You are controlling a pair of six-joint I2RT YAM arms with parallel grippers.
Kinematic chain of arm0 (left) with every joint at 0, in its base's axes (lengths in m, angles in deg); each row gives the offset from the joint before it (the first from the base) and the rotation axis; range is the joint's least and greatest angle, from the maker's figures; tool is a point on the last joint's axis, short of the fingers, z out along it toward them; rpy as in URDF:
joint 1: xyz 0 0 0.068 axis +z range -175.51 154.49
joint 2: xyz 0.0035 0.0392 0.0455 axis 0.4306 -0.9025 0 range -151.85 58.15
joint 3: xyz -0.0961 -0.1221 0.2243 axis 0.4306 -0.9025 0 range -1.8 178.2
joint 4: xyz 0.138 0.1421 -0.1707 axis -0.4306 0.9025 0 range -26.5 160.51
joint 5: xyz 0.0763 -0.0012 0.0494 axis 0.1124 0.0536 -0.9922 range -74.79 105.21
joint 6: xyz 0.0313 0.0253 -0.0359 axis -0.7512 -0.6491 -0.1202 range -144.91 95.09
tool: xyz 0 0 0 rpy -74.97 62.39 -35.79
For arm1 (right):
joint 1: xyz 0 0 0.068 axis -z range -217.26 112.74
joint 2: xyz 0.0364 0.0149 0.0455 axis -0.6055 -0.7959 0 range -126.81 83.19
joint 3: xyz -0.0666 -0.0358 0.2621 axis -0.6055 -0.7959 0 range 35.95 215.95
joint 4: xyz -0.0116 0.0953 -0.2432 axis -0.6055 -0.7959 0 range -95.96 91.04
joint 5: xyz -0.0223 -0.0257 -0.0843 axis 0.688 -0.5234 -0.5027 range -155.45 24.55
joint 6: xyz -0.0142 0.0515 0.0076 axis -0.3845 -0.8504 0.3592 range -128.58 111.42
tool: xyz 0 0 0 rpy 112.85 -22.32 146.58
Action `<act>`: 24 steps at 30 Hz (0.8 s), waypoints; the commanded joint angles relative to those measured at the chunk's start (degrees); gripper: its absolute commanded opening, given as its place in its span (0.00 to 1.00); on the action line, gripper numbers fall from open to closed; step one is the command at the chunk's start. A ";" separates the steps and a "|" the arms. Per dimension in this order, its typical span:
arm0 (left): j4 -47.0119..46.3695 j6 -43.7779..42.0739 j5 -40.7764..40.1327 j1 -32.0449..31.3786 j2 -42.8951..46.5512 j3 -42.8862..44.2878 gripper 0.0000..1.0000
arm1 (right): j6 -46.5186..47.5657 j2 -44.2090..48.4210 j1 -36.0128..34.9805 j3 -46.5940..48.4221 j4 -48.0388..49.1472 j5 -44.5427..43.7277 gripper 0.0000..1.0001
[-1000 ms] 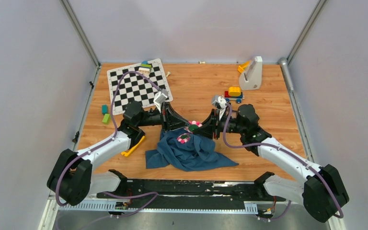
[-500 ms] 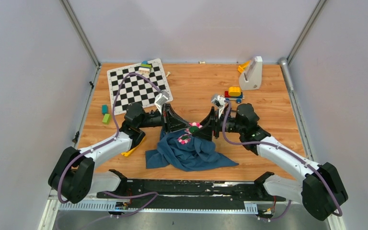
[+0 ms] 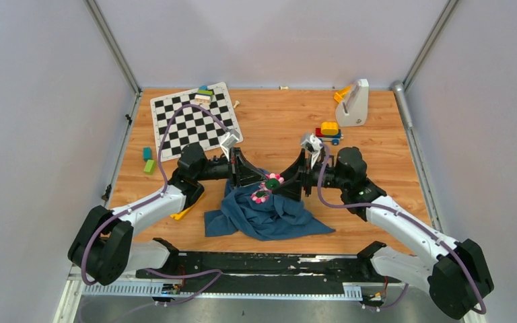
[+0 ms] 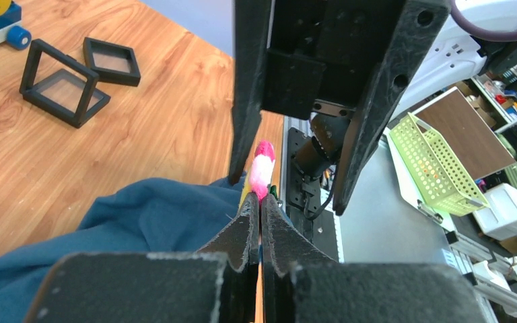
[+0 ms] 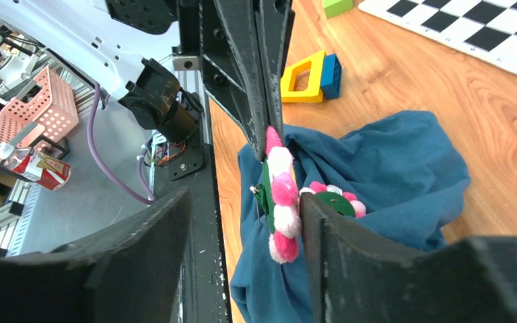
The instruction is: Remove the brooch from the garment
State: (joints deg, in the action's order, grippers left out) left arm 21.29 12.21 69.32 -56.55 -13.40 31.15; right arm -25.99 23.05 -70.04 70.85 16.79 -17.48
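The brooch, pink and white petals round a dark green centre, stands on edge above the blue garment. My left gripper is shut on its upper edge; in the left wrist view the petals stick out past the closed fingertips. My right gripper is open and straddles the brooch, its right finger close beside the petals. The garment lies under the brooch. A smaller magenta piece with a green middle lies on the cloth.
A chessboard lies at the back left, with green blocks beside it. A toy car and a white stand are at the back right. A yellow piece lies by the left arm. Black frames are on the wood.
Both wrists have shifted slightly and the left sits a little lower. The brooch stays between the two grippers, a touch lower than before. The garment has hardly moved.
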 commanded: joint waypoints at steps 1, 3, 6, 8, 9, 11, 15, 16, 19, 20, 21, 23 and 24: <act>0.50 -1.68 0.42 -0.15 1.82 2.30 0.00 | 1.63 3.01 1.08 -0.62 -0.06 -2.09 0.55; 0.18 -1.30 1.32 -0.15 1.54 2.48 0.00 | 0.94 3.05 1.44 -0.78 0.40 -2.76 0.48; -1.35 -0.06 2.26 -0.15 0.78 2.33 0.00 | 0.54 1.91 1.48 -0.07 0.63 -2.69 0.42; -2.89 0.83 2.51 -0.15 0.45 2.08 0.00 | 1.25 0.52 1.49 0.65 -0.16 -1.83 0.46; -3.71 1.30 2.56 -0.15 0.36 1.97 0.00 | 1.54 -0.22 1.53 0.89 -0.47 -1.41 0.49; -4.38 1.70 2.70 -0.15 0.22 1.91 0.00 | 1.66 -0.96 1.49 0.85 -0.39 -0.85 0.52; -5.17 2.22 2.76 -0.15 0.02 1.90 0.00 | 1.32 -1.59 1.49 0.16 1.19 -0.11 0.47; -5.29 2.32 2.71 -0.20 -0.10 1.87 0.00 | 1.32 -1.83 1.50 0.22 1.21 -0.02 0.47; -6.16 2.96 3.02 -0.15 -0.43 1.90 0.00 | 1.12 -2.30 1.48 0.17 1.90 0.17 0.40; -6.64 3.14 3.06 -0.15 -0.61 1.84 0.00 | 0.88 -2.39 1.49 0.12 2.38 0.44 0.36; -6.86 3.48 3.10 -0.15 -0.70 1.81 0.00 | 0.56 -2.48 1.49 0.05 3.00 0.57 0.34; -7.55 4.04 3.19 -0.15 -1.03 1.70 0.00 | -0.04 -2.95 1.48 0.19 3.63 0.87 0.30; -8.06 4.16 3.17 -0.15 -1.08 1.62 0.00 | -0.16 -3.38 1.49 0.36 3.67 0.94 0.29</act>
State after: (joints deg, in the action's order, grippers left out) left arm 17.88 14.66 71.24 -56.55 -14.20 31.26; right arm -25.27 20.75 -68.68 70.47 17.09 -17.72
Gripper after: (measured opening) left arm 0.007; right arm 0.314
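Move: The pink-and-white brooch sits pinched at its edge in the left hand's shut fingertips, its middle about 2 cm to their right and level with them. From the right hand's open fingers, that same middle lies about 1 cm ahead and 1 cm to the left, level. A second brooch, on the garment, lies roughly 3 cm ahead, 2 cm left and 14 cm below the left hand. The garment's middle is some 3 cm ahead, straight below by about 18 cm. The brooch stays pinched in the left hand, which keeps almost still, while the right hand works on its free side: it first eases up and to the right by less than 1 cm, then sinks about 2 cm, having shifted about 1 cm forward in all. Its fingers, still pointing left, narrow from over half open to about a third, either side of the brooch, the rear finger coming up against its edge. ##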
